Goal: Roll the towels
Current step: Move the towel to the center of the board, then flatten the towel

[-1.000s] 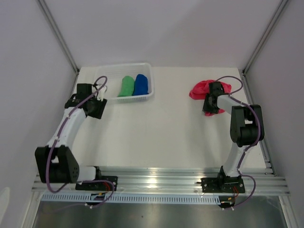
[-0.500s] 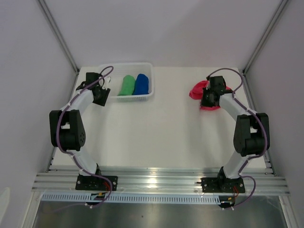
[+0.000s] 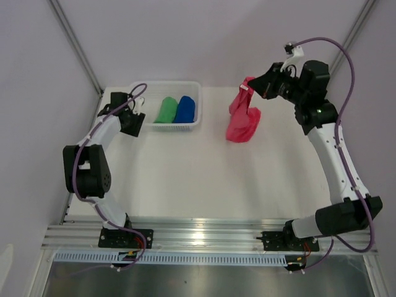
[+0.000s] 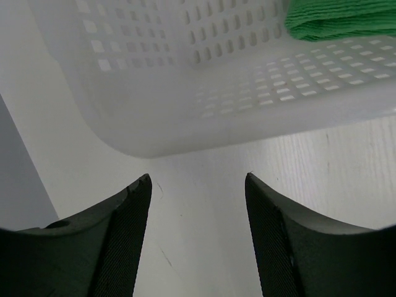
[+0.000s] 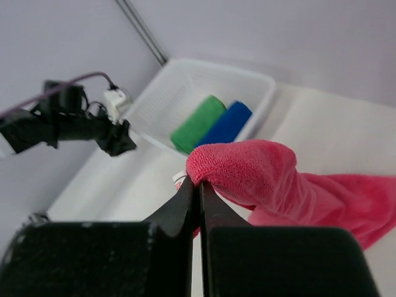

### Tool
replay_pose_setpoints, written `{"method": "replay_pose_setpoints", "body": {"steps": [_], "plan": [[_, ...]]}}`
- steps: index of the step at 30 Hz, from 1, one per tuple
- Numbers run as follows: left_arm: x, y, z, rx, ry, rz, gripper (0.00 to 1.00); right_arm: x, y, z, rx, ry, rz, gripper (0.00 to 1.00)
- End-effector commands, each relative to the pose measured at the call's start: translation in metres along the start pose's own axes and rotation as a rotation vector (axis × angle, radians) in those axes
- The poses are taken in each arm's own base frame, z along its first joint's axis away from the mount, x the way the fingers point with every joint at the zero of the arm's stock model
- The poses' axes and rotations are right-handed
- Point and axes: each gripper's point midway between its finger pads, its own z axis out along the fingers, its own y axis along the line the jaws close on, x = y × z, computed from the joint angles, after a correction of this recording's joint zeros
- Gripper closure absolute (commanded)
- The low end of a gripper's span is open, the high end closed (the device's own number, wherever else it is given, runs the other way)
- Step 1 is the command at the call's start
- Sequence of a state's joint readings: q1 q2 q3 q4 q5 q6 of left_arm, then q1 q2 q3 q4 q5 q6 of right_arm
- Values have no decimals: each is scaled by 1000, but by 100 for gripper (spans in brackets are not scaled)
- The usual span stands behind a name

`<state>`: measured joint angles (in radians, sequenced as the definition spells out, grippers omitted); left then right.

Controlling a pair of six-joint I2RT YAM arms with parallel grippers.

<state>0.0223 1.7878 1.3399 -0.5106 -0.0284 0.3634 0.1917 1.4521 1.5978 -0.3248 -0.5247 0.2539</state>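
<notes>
A pink-red towel (image 3: 242,119) hangs in the air over the table's far middle, pinched at its top edge by my right gripper (image 3: 255,84), which is shut on it. In the right wrist view the pink-red towel (image 5: 278,182) bulges past the closed fingertips of the right gripper (image 5: 198,185). A rolled green towel (image 3: 164,111) and a rolled blue towel (image 3: 184,109) lie side by side in the white basket (image 3: 148,90). My left gripper (image 3: 140,112) stands open just left of the basket, nothing between its fingers (image 4: 127,238).
The white mesh basket (image 4: 185,93) sits at the far left of the table, its corner right ahead of the left gripper (image 4: 198,185), the green towel (image 4: 340,18) inside it. Metal frame posts (image 3: 77,46) rise at both far corners. Walls close in on both sides.
My right gripper shut on the pink-red towel and lifted it up and to the left off the table. The left arm swung toward the basket's left end, then held still.
</notes>
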Motion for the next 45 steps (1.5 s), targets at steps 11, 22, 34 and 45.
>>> {"method": "replay_pose_setpoints", "body": {"steps": [11, 22, 34, 45], "plan": [[-90, -71, -146, 256, -347, 114, 29, 109, 3, -43, 69, 146, 408, 100], [-32, -258, -158, 570, -212, 599, 24, 262, -153, -99, 648, 197, 860, 53], [37, -354, -87, 554, -124, 996, 15, 268, -126, -135, 774, 498, 436, 48], [34, -380, -52, 582, -119, 1069, 14, 361, -80, -138, 723, 652, 612, 42]]}}
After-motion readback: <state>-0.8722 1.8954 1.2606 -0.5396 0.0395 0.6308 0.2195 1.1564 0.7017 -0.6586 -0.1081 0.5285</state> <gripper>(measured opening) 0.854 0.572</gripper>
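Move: The right hand holds the red towel aloft, bunched at the fingers and hanging to about board height. The board's centre lies some 10 cm back, 12 cm left and 38 cm below this hand; the rolled blue towel is about 9 cm ahead and 23 cm left of it, the rolled green one 9 cm ahead and 30 cm left. From the left hand the red towel's middle is roughly 43 cm right, level fore and aft, 10 cm higher. The white bin sits 10 cm ahead and 14 cm right of the left hand. The right fingers lay the red towel down and let go: after a short rise the hand plunges nearly 40 cm, drawing back and tipping down, opens, veers right and up, then returns left, back and down beside the towel's right end. The left hand lifts clear, swings about 33 cm right and 16 cm back, turning some 65 degrees clockwise, and sinks open to the towel's near-left edge. ##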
